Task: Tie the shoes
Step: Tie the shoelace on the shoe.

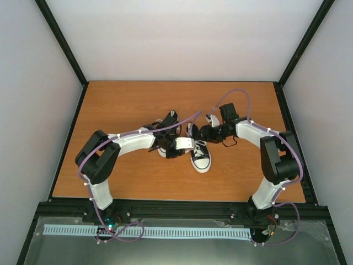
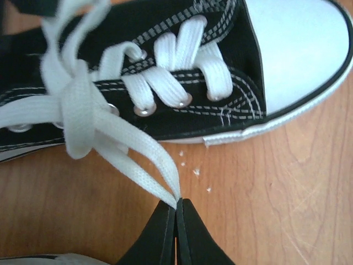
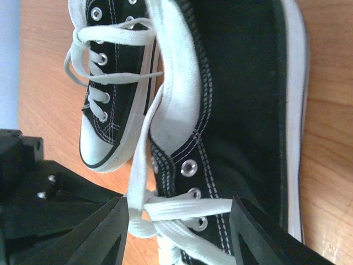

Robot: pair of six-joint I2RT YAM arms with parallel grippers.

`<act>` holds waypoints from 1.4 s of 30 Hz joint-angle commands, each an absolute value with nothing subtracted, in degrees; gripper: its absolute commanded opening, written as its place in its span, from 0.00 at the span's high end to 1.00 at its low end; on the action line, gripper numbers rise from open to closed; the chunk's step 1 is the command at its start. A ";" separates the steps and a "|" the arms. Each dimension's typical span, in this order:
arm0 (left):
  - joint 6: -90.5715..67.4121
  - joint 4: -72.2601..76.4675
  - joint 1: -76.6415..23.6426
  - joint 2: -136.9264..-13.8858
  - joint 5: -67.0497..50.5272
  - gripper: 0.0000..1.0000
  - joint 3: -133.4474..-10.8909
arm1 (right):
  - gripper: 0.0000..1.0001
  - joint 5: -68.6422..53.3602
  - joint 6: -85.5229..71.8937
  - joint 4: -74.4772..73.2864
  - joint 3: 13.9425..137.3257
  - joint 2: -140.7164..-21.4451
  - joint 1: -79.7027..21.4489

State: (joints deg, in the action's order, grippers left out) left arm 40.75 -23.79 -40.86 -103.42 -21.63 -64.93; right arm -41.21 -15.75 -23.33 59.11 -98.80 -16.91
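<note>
Two black shoes with white toe caps lie at the table's middle. The near shoe points its toe at the arms. The other shoe lies behind it to the left. My left gripper is shut on the tip of a white lace loop that runs from a loose knot on the near shoe. My right gripper is open, its fingers either side of that knot, and a flat lace strand runs across the gap.
The wooden table has black frame rails on its sides and grey walls beyond. Small white crumbs lie beside the shoe. My left arm's black body sits close to my right gripper.
</note>
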 commanded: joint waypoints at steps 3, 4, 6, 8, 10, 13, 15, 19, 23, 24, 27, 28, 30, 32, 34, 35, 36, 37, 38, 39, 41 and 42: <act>39.52 -23.22 -41.48 -102.30 -21.62 0.99 -64.78 | 0.47 -41.12 -15.55 -22.02 64.89 -102.08 -19.83; 39.60 -23.00 -41.56 -102.45 -21.76 0.99 -65.16 | 0.48 -40.02 -15.28 -22.39 65.81 -102.84 -20.62; 39.26 -22.78 -41.57 -102.60 -21.61 0.99 -65.46 | 0.50 -37.92 -14.68 -23.57 67.30 -104.29 -22.03; 38.31 -22.85 -41.57 -102.56 -21.45 0.99 -65.56 | 0.52 -36.15 -14.39 -24.30 68.12 -104.92 -22.67; 37.05 -23.08 -41.55 -102.28 -21.77 0.99 -65.49 | 0.54 -34.43 -13.83 -24.56 68.11 -104.16 -23.07; 34.67 -23.16 -41.49 -102.06 -22.59 0.99 -65.40 | 0.58 -34.23 -12.30 -23.56 66.68 -100.84 -23.20; 33.28 -22.47 -41.48 -101.95 -22.67 0.99 -65.39 | 0.60 -35.15 -11.44 -22.36 64.56 -96.95 -23.20; 31.92 -21.30 -41.47 -101.95 -22.66 0.99 -65.84 | 0.64 -36.90 -13.70 -21.54 61.31 -91.36 -23.20; 31.15 -21.01 -41.18 -101.89 -23.46 0.99 -66.03 | 0.65 -40.46 -21.04 -22.84 57.15 -89.77 -23.20; 30.95 -20.69 -41.12 -101.80 -23.82 0.99 -65.94 | 0.65 -40.59 -23.14 -23.04 55.88 -89.48 -23.20; 29.94 -19.17 -41.04 -101.81 -24.82 0.99 -65.75 | 0.61 -41.54 -28.18 -23.32 53.70 -89.59 -23.20; 29.63 -18.62 -41.02 -101.78 -25.52 0.99 -65.64 | 0.60 -41.75 -29.37 -23.32 53.45 -89.89 -23.20; 29.24 -17.74 -41.04 -101.84 -26.63 0.99 -65.39 | 0.59 -41.96 -31.20 -22.16 53.56 -90.89 -23.20; 28.83 -16.90 -41.04 -101.94 -27.05 0.99 -65.16 | 0.62 -42.03 -31.74 -21.76 54.92 -92.51 -23.29; 28.89 -16.35 -41.04 -102.04 -27.08 0.99 -65.14 | 0.64 -42.10 -31.16 -22.60 57.31 -94.48 -23.85; 29.09 -16.16 -41.00 -102.04 -27.12 0.99 -65.19 | 0.65 -42.02 -30.90 -23.16 58.01 -95.33 -24.22; 29.20 -16.07 -41.03 -102.04 -27.13 0.99 -65.21 | 0.66 -42.01 -30.82 -23.46 58.32 -95.86 -24.51; 29.38 -15.96 -41.03 -102.08 -27.06 0.99 -65.30 | 0.67 -41.78 -30.85 -23.73 58.31 -96.36 -24.75; 29.44 -15.91 -41.04 -102.05 -26.99 0.99 -65.35 | 0.69 -41.27 -30.85 -24.01 58.35 -96.61 -24.76; 29.48 -15.82 -41.04 -102.09 -27.07 0.99 -65.39 | 0.70 -40.59 -30.78 -24.31 58.36 -96.92 -24.78; 29.18 -15.71 -41.04 -102.13 -27.39 0.99 -65.56 | 0.71 -39.36 -30.91 -24.22 58.56 -97.63 -24.78; 28.93 -15.51 -41.04 -102.26 -27.73 0.99 -65.57 | 0.71 -39.07 -30.98 -24.14 58.85 -98.27 -24.78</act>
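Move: The lace loop pinched in the left fingers lies about 4 cm back, 4 cm left and 2 cm below the half-open right fingers. The lace crossing on the shoe is about 2 cm back, 2 cm left and 3 cm below the right hand; from the left hand it sits some 3 cm ahead and 3 cm right, about level. From the right hand, the toe cap is 10 cm straight back and 5 cm down, the other shoe 11 cm left, 1 cm back and 6 cm down. The right hand first reaches about 4 cm left and a little forward across the shoe, then lifts some 5 cm as it draws back over the laces and sinks again right beside the left fingertips, its fingers narrowing from half open to roughly a third and ending tilted about 10 degrees further down, astride the held loop without shutting. The left hand keeps its shut pinch on the loop, staying nearly in place at first and then easing about 2 cm right and 1 cm up towards the right hand. ##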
